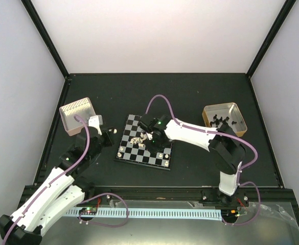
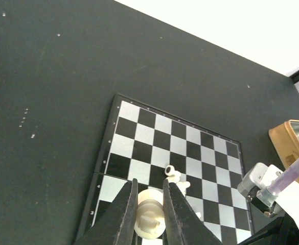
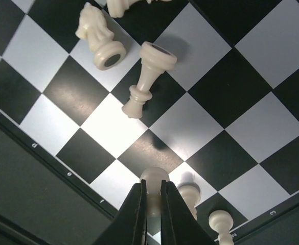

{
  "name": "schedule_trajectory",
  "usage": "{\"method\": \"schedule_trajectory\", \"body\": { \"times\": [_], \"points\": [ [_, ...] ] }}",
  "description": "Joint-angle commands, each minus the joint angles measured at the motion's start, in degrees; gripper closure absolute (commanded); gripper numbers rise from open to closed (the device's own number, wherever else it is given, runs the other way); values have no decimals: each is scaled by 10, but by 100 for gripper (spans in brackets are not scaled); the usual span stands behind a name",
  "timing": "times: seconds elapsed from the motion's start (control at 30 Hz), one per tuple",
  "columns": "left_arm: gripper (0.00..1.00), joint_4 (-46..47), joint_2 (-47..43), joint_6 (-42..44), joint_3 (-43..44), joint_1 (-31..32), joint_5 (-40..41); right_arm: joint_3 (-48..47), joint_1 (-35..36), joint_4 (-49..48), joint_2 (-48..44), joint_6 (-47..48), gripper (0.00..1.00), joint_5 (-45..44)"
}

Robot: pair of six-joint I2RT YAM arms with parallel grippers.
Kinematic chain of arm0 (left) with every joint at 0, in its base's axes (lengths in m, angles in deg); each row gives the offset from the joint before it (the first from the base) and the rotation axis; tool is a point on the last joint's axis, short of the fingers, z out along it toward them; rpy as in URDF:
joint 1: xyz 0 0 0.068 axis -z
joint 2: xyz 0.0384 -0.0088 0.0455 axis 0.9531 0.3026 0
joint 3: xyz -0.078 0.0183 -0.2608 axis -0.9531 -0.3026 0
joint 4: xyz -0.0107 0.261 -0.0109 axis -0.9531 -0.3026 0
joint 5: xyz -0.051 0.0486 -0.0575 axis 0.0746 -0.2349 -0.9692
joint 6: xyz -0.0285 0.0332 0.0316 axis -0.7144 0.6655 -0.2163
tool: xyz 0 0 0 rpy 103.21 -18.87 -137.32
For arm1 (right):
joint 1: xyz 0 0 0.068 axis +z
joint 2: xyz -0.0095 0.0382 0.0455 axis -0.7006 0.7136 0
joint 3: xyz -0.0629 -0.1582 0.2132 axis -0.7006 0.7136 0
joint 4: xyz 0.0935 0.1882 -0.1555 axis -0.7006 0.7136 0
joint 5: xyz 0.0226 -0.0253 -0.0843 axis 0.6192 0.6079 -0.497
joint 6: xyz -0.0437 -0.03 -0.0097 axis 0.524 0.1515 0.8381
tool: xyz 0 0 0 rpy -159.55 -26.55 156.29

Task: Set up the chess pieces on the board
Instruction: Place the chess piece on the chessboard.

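The board (image 1: 139,153) lies mid-table, between the two arms. A small heap of cream chess pieces (image 1: 136,139) lies toppled near its centre, and a few stand along its near-right edge (image 1: 161,155). My left gripper (image 1: 110,136) is at the board's left edge. In the left wrist view this gripper (image 2: 150,190) is shut on a cream round-based piece (image 2: 150,220) above the board (image 2: 164,138). My right gripper (image 3: 153,186) is shut on a cream pawn (image 3: 154,176) just over a corner of the board (image 3: 200,122). Beside it stand two pawns (image 3: 190,196); a knight (image 3: 98,35) lies toppled further off.
A tan tin (image 1: 77,115) with no pieces visible in it sits at the left behind my left arm. Another tin (image 1: 224,120) with several black pieces sits at the right. A purple cable loops over the right arm above the board. White walls ring the black table.
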Motion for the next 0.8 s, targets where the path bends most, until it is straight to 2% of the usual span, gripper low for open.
{"method": "schedule_trajectory", "body": {
  "times": [0.0, 0.43, 0.53, 0.6, 0.67, 0.77],
  "points": [
    [99, -21, -13, 21, 28, -4, 36, -25, 5, 30, 21, 13, 96, -25],
    [98, -25, -18, 27, 26, -4, 33, -31, 5, 23, 58, 22, 94, 8],
    [98, -24, -17, 31, 27, -3, 25, -31, 5, 22, 57, 18, 85, 9],
    [98, -22, -18, 36, 28, -4, 13, -31, 5, 17, 46, 11, 75, 7],
    [98, -13, -17, 52, 27, -3, -16, -32, 5, 8, 29, 1, 65, 6],
    [96, 2, -6, 64, 28, -4, -79, -27, 2, -9, -9, -19, 58, -4]
  ]
}}
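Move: My right hand holds a white pawn almost straight above its dark square in the board's second row from my side, that square about 5 cm below. A standing pawn is level with it and some 3 cm to the right, another about 6 cm to the right; a lying white piece is 3 cm ahead and 2 cm left. From my left hand, holding its own piece, the square is roughly 13 cm right, 4 cm back, 18 cm down. I lower the pawn about 2.5 cm, nearly straight down, with my right fingers still pinching its upper end and the wrist tilting only slightly, until its base meets the dark square. There I pause, open the fingers to a bit over a third so they come clear on both sides of the pawn, and just begin to rise. ##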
